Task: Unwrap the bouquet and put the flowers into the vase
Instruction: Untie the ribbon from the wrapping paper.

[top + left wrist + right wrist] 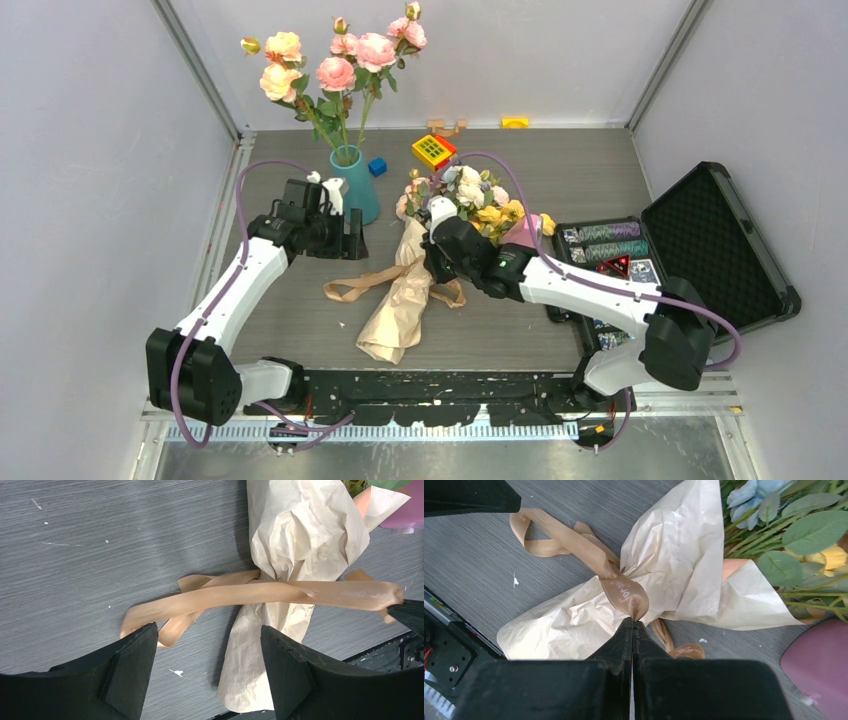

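The bouquet (415,275) lies on the table, its crinkled tan paper (574,615) toward the near edge and its flowers (470,195) toward the back. A tan ribbon (250,592) still runs round the paper's waist, with loops trailing left. My right gripper (633,621) is shut on a strand of that ribbon (624,592), just at the knot. My left gripper (207,635) hangs open above the table to the left of the paper, with nothing between its fingers (135,665). The teal vase (355,185) stands behind the left gripper (352,240).
Tall pink and peach roses (340,60) fill the vase. A pink wedge box (522,232) sits right of the flowers. An open black case (700,250) takes up the right side. A yellow toy (433,150) and a blue cube (377,167) lie at the back.
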Controlling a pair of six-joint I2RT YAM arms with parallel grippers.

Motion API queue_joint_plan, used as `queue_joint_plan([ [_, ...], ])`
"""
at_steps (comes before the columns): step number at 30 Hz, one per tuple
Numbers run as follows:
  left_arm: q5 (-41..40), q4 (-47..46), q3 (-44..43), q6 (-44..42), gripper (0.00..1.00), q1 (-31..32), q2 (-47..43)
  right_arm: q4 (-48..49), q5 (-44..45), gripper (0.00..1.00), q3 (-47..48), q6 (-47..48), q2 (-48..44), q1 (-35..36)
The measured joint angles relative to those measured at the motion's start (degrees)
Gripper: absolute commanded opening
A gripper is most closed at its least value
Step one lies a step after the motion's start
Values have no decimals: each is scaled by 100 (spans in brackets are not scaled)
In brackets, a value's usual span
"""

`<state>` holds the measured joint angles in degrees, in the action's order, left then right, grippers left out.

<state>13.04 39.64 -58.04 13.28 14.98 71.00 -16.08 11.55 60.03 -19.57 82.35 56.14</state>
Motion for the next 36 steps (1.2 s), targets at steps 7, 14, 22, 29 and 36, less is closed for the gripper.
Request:
queue_joint_plan([
  [7,13,0,0,-2,77,0,0,-146,184,0,-129,-96,-535,0],
  [14,654,-267,166,151,78,136,0,-267,190,0,-251,-160,-1008,0],
  [22,839,-1141,787,944,79,844,0,-367,280,0,-341,-160,-1274,0],
  [29,439,-1871,1067,997,81,1252,247,-424,326,0,-409,-160,-1331,0],
  [36,343,-2680,1224,732,82,1589,601,-494,367,0,-459,-162,-1373,0],
])
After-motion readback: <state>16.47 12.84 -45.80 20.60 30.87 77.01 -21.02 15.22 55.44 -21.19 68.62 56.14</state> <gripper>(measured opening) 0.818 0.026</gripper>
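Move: Right of the open left hand by about 12 cm, roughly 3 cm back and 9 cm below, lies the ribbon knot on the wrapping paper; the vase stands about 11 cm ahead, and the left ribbon loop lies 6 cm back, 2 cm left and 12 cm down. From the right hand, already holding ribbon, the knot is some 3 cm ahead, 5 cm left and 9 cm down; the bouquet's flowers are about 16 cm ahead, 9 cm right. Sweeping right towards the ribbon knot by about 11 cm, the left hand at first stays level and drifts slightly back, then sinks roughly 5 cm, turning some 15 degrees clockwise with its fingers kept wide open around the ribbon's line. Meanwhile the shut right fingers keep their pinch and draw the ribbon right and up, away from the knot, by 4 cm each way, slowing towards the end. ##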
